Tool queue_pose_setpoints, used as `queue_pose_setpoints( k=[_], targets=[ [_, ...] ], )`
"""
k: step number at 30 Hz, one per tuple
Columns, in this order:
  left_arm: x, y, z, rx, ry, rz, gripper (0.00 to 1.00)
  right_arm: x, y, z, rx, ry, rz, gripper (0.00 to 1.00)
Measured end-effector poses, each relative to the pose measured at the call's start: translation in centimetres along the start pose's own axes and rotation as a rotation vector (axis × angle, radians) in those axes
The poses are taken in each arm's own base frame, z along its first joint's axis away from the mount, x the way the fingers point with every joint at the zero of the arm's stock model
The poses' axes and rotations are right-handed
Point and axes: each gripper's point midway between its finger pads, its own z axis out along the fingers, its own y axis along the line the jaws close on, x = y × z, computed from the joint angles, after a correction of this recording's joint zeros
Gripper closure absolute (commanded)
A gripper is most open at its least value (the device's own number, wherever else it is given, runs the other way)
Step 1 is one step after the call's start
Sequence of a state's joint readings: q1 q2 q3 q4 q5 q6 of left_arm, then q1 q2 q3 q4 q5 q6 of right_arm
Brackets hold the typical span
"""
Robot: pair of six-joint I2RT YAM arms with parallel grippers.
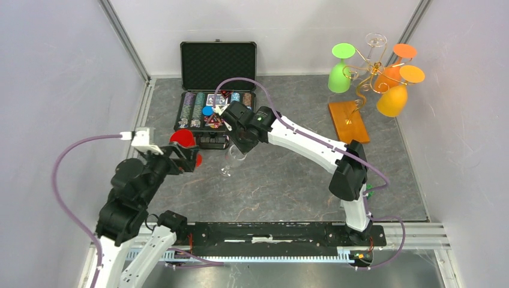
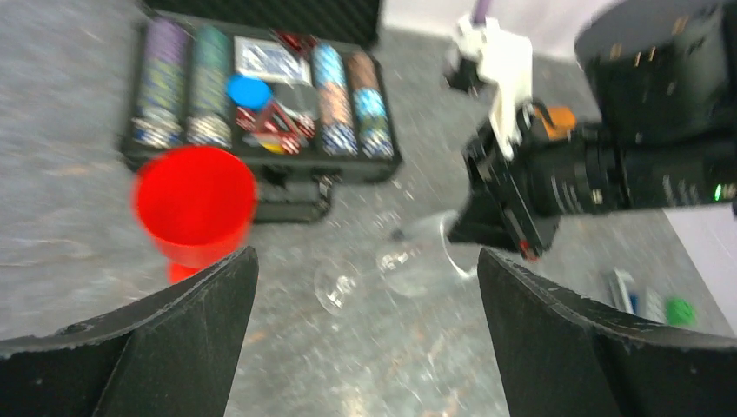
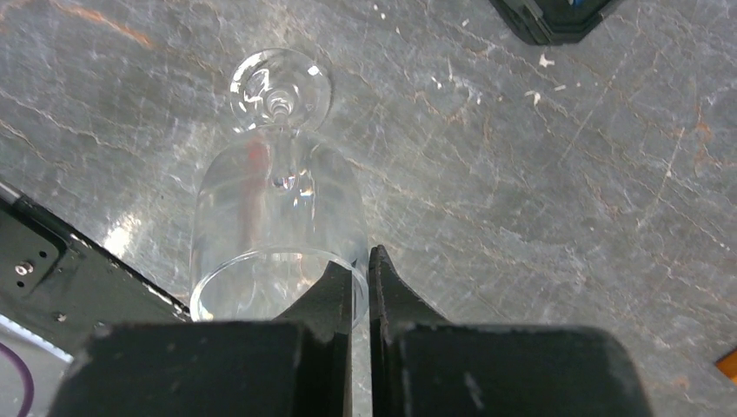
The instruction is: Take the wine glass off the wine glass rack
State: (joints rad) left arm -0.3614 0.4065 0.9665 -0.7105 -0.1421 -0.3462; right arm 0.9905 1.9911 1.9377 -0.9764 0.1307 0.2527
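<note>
The gold wire rack (image 1: 364, 77) rises from its orange-brown wooden base (image 1: 348, 121) at the back right. A green glass (image 1: 340, 69), orange glasses (image 1: 393, 99) and a clear glass (image 1: 375, 42) hang on it. My right gripper (image 1: 240, 141) (image 3: 362, 261) is shut on the rim of a clear wine glass (image 3: 278, 217) (image 1: 231, 159), one finger inside the bowl and one outside. The glass's foot (image 3: 280, 87) points down at the table, away from the rack. My left gripper (image 2: 365, 261) (image 1: 187, 157) is open and empty, facing this glass (image 2: 408, 261).
An open black case (image 1: 217, 90) of poker chips stands at the back centre, just behind the right gripper. A red glass (image 2: 195, 204) (image 1: 182, 138) stands by my left gripper's left finger. Grey walls close in left and right.
</note>
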Motion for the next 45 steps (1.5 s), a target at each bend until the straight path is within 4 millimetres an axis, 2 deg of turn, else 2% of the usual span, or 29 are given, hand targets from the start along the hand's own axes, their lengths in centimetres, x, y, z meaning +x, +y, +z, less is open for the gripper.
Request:
queue_pose_setpoints(
  k=[4,7,10,14,19,22,31,38,42,45],
  targets=[
    [4.6,-2.3,2.1,0.135,0.139,-0.070,0.02,1.1,-0.6,-0.7,0.017,0.052,-0.009,0.95],
    [6.3,-3.8,2.8,0.212,0.191,-0.126,0.02,1.8,-1.1,-1.1,0.031,0.085,-0.011,0.92],
    [6.8,-5.0,3.2,0.271,0.215,-0.163,0.00,2.0,-1.4,-1.3,0.038,0.099,-0.009,0.93],
    [7.1,-5.8,3.8,0.311,0.228,-0.184,0.00,2.1,-2.0,-1.4,0.061,0.100,-0.009,0.85],
    [9.0,-5.9,4.8,0.324,0.276,-0.216,0.00,1.8,-2.1,-1.3,0.073,0.086,-0.008,0.73],
    [10.0,-5.9,5.2,0.320,0.306,-0.232,0.00,1.4,-2.1,-1.2,0.069,0.071,-0.003,0.70],
    [10.4,-6.2,6.3,0.322,0.321,-0.253,0.01,-0.1,-1.3,-0.8,0.031,0.012,0.017,0.66],
    [12.0,-5.9,7.7,0.291,0.383,-0.271,0.14,-1.2,-0.8,-1.3,0.006,-0.037,0.026,0.58],
    [13.2,-5.4,8.3,0.257,0.437,-0.273,0.22,-1.4,-1.0,-3.2,-0.004,-0.091,0.035,0.56],
    [13.0,-5.4,8.5,0.243,0.442,-0.271,0.28,-1.7,-1.3,-5.2,-0.011,-0.143,0.042,0.55]
  ],
)
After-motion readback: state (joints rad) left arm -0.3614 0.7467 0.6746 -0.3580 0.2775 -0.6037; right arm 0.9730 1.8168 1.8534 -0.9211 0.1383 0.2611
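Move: The clear wine glass, tilted and still held by its rim in the right fingers, has its middle about 8 cm ahead of the left hand, 9 cm right and 22 cm down. Its setting spot is 3 cm back, 1 cm right and some 16 cm below the right hand. The red glass stands about 14 cm left of the clear one and 4 cm farther out; the chip case's middle is roughly 20 cm beyond the clear one and 5 cm left. The clear glass is shifted about 3 cm right by the right hand and set upright on the table; the right fingers open off its rim while that hand drifts back left, then lifts some 5 cm, edging right again. Meanwhile the left hand swings down and right towards the bowl, roughly 12 cm down and 10 cm right, with 5 cm forward, turning clockwise and tipping down about 20 degrees each, its wide fingers starting to close without touching the glass. ##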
